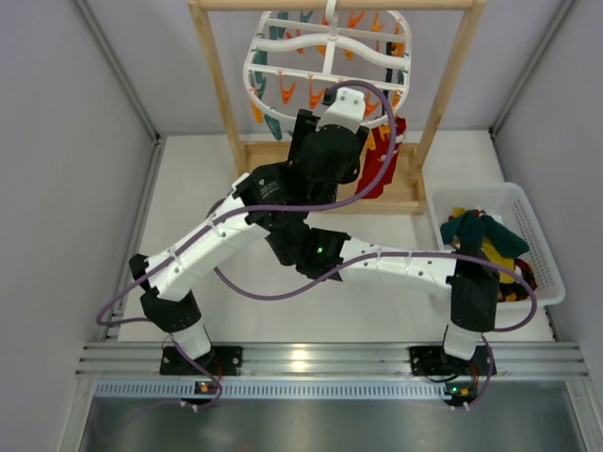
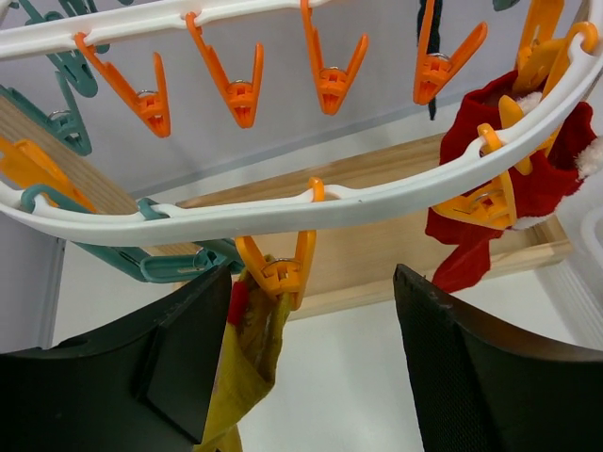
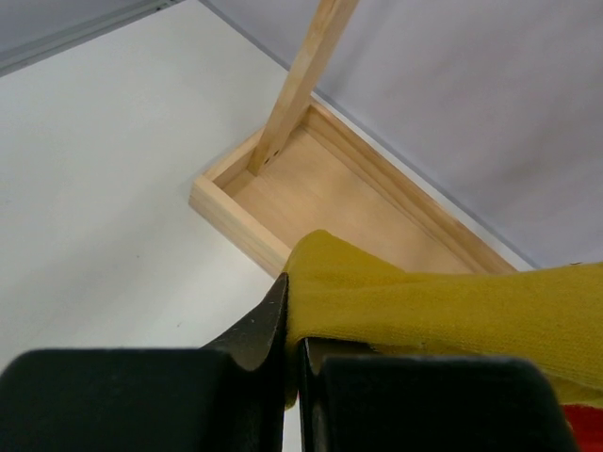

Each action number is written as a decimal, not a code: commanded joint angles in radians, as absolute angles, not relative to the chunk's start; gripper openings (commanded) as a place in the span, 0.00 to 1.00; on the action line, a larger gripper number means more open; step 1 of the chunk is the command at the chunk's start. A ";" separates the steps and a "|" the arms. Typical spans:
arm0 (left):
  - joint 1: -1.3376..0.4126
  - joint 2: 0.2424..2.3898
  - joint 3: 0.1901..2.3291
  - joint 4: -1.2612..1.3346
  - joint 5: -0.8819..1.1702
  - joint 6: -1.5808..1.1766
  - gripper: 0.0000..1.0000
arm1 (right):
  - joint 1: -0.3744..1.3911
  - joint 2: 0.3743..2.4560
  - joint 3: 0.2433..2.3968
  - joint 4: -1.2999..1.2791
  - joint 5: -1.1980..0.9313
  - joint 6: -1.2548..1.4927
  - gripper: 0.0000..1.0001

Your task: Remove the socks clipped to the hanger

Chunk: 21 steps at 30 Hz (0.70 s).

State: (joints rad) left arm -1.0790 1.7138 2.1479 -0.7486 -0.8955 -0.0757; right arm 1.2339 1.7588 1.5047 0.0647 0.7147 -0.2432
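The white hanger (image 1: 325,58) hangs from the wooden stand, ringed with orange and teal clips. In the left wrist view, an orange clip (image 2: 278,268) on the hanger's ring (image 2: 358,200) pinches the top of a mustard sock (image 2: 247,372). My left gripper (image 2: 311,367) is open, its fingers (image 2: 179,358) standing on either side of that clip, the left one against the sock. My right gripper (image 3: 294,325) is shut on the mustard sock (image 3: 424,301) lower down. A red sock (image 2: 509,198) hangs clipped to the right. In the top view the arms hide the right gripper.
The wooden stand's tray-like base (image 3: 320,198) lies just beyond the right gripper, with an upright post (image 3: 301,75). A white basket (image 1: 539,247) at the right holds several loose socks. My two arms cross under the hanger (image 1: 311,217).
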 commanded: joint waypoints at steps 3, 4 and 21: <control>-1.068 1.740 2.180 -0.729 -0.960 -0.071 0.75 | 1.279 1.683 1.497 0.104 0.710 -0.264 0.00; -1.063 1.741 2.178 -0.729 -0.957 -0.075 0.74 | 1.282 1.680 1.493 0.106 0.707 -0.262 0.00; -1.005 1.781 2.230 -0.723 -0.913 -0.072 0.47 | 1.298 1.655 1.448 0.120 0.698 -0.262 0.00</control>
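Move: The orange clip holding the yellow sock hangs about 4 cm ahead of my left hand, 1 cm to its left and 1 cm lower. A teal clip sits some 3 cm to the left of that orange clip, and the red sock hangs roughly 7 cm ahead of my left hand and 7 cm to its right. From my right hand, already pinching the sock's lower end, the orange clip is around 6 cm ahead, 10 cm to the right and 13 cm up. I slide my left hand about 3 cm forward and slightly left to the orange clip under the white rim, turning a touch counter-clockwise, and partly close my fingers from either side around its two handles. My right hand keeps the yellow sock pinched shut and eases back about 1.5 cm. ##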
